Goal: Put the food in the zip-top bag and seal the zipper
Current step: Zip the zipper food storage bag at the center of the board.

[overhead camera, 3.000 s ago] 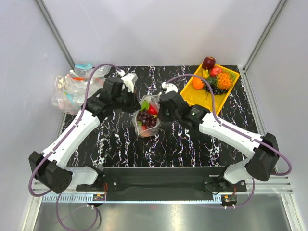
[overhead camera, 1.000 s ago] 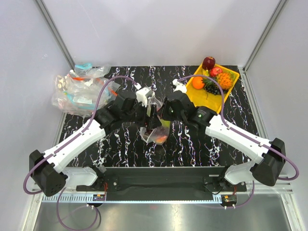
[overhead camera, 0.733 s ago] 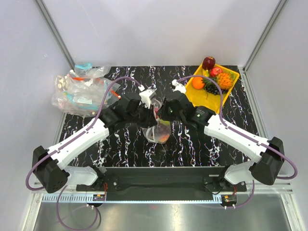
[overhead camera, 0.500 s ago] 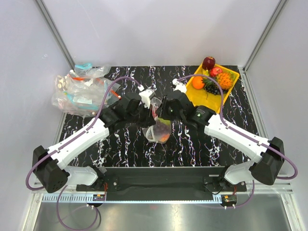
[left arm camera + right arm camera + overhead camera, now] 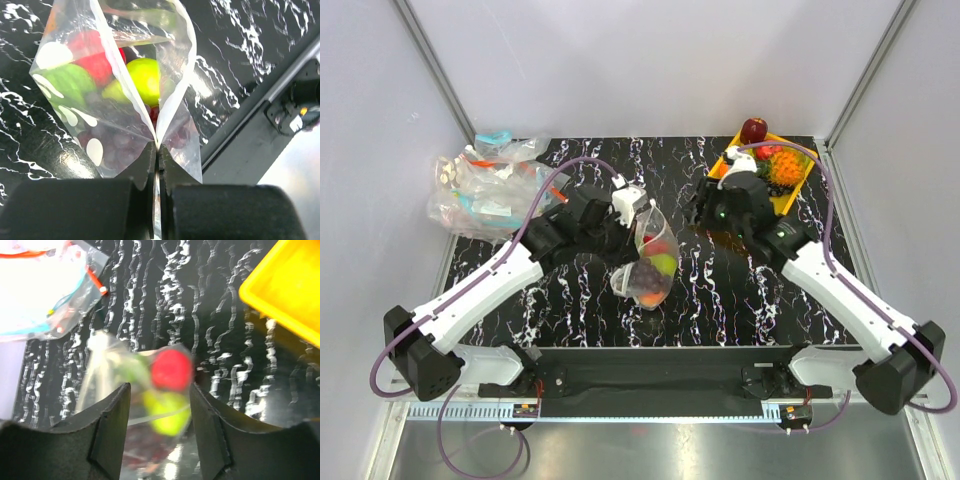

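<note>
The clear zip-top bag (image 5: 651, 262) hangs over the middle of the table, marked with white ovals in the left wrist view. My left gripper (image 5: 640, 222) is shut on the bag's edge (image 5: 156, 150), pinching both film layers between the fingers. Inside lie the food pieces: a green apple (image 5: 145, 75), a red fruit (image 5: 95, 55) and dark grapes (image 5: 117, 140). The mouth gapes open; I cannot pick out the zipper clearly. My right gripper (image 5: 702, 213) is open with nothing between its fingers, off to the bag's right. In the right wrist view the bag (image 5: 165, 400) shows blurred beyond that gripper (image 5: 157, 390).
A yellow tray (image 5: 807, 160) with more toy fruit, among them a red apple (image 5: 754, 130), stands at the back right, close behind my right wrist. A heap of other clear bags (image 5: 485, 185) lies at the back left.
My left gripper closed on the bag's edge. My right gripper let go, opened and drew back to the right toward the tray. The bag now hangs from the left gripper alone.
</note>
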Robot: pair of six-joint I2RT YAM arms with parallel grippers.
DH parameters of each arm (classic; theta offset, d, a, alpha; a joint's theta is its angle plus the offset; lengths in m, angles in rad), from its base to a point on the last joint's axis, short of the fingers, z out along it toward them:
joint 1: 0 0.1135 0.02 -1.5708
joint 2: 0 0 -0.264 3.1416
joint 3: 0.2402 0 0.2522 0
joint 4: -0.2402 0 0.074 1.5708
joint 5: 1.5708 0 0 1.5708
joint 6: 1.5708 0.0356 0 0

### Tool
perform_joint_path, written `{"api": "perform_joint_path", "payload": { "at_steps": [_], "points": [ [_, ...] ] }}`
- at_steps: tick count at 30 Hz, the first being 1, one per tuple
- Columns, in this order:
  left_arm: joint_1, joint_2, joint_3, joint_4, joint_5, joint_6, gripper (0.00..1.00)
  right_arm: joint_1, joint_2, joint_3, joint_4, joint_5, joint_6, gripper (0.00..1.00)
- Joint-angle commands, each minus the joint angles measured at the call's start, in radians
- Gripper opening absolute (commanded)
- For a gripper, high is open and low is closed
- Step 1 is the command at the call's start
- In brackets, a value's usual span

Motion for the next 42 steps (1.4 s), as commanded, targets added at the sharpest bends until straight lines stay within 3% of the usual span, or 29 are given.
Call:
{"api": "perform_joint_path", "payload": {
  "at_steps": [1, 8, 12, 14, 20, 22, 27, 30, 40, 42],
  "points": [
    [0.000, -0.017, 0.049, 0.004, 0.116, 0.080, 0.00, -0.078, -0.085, -0.082, 0.093, -0.141, -0.134, 0.59],
    [-0.001, 0.003, 0.068, -0.079, 0.217, 0.210, 0.00, -0.117, -0.127, -0.252, 0.241, -0.319, -0.306, 0.56],
    [-0.001, -0.056, 0.000, -0.040, 0.182, 0.252, 0.00, -0.121, -0.126, -0.362, 0.453, -0.493, -0.362, 0.56],
    [-0.001, -0.113, -0.035, 0.006, 0.118, 0.275, 0.00, -0.121, -0.110, -0.393, 0.517, -0.618, -0.379, 0.64],
    [0.000, -0.230, -0.120, 0.068, 0.133, 0.490, 0.00, -0.123, -0.102, -0.465, 0.632, -0.710, -0.437, 0.84],
    [0.000, -0.236, -0.109, 0.037, 0.157, 0.543, 0.00, -0.121, -0.124, -0.488, 0.687, -0.733, -0.477, 0.85],
    [0.003, -0.199, -0.055, -0.065, 0.243, 0.681, 0.00, -0.120, -0.136, -0.499, 0.730, -0.868, -0.525, 0.86],
    [0.017, -0.185, -0.032, -0.120, 0.363, 0.772, 0.00, -0.121, -0.126, -0.508, 0.764, -0.955, -0.513, 0.85],
    [0.018, -0.285, -0.100, -0.122, 0.513, 0.888, 0.00, -0.121, -0.095, -0.557, 0.844, -0.997, -0.474, 0.87],
    [0.020, -0.297, -0.103, -0.112, 0.498, 0.884, 0.00, -0.120, -0.083, -0.550, 0.850, -1.029, -0.471, 0.80]
  ]
}}
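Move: The bag's mouth is pinched near one end in the left hand; the free zipper end, the right hand's target, is about 9 cm left of the right hand, 2 cm ahead and some 5 cm lower. From the left hand it is roughly 12 cm ahead and 4 cm right. From the right hand, the green pear inside the bag is about 7 cm back, 7 cm left and 15 cm below; the yellow tray's middle is some 10 cm ahead, 15 cm right and well below. The bag's pinched zipper is drawn back about 8 cm and a little left by the shut left hand, which turns some 45 degrees clockwise. The empty right hand first swings about 3 cm right, then sweeps left, back and down towards the free zipper end, turning some 55 degrees counter-clockwise and opening wider, until its spread fingers face that end; a touch can't be seen. ##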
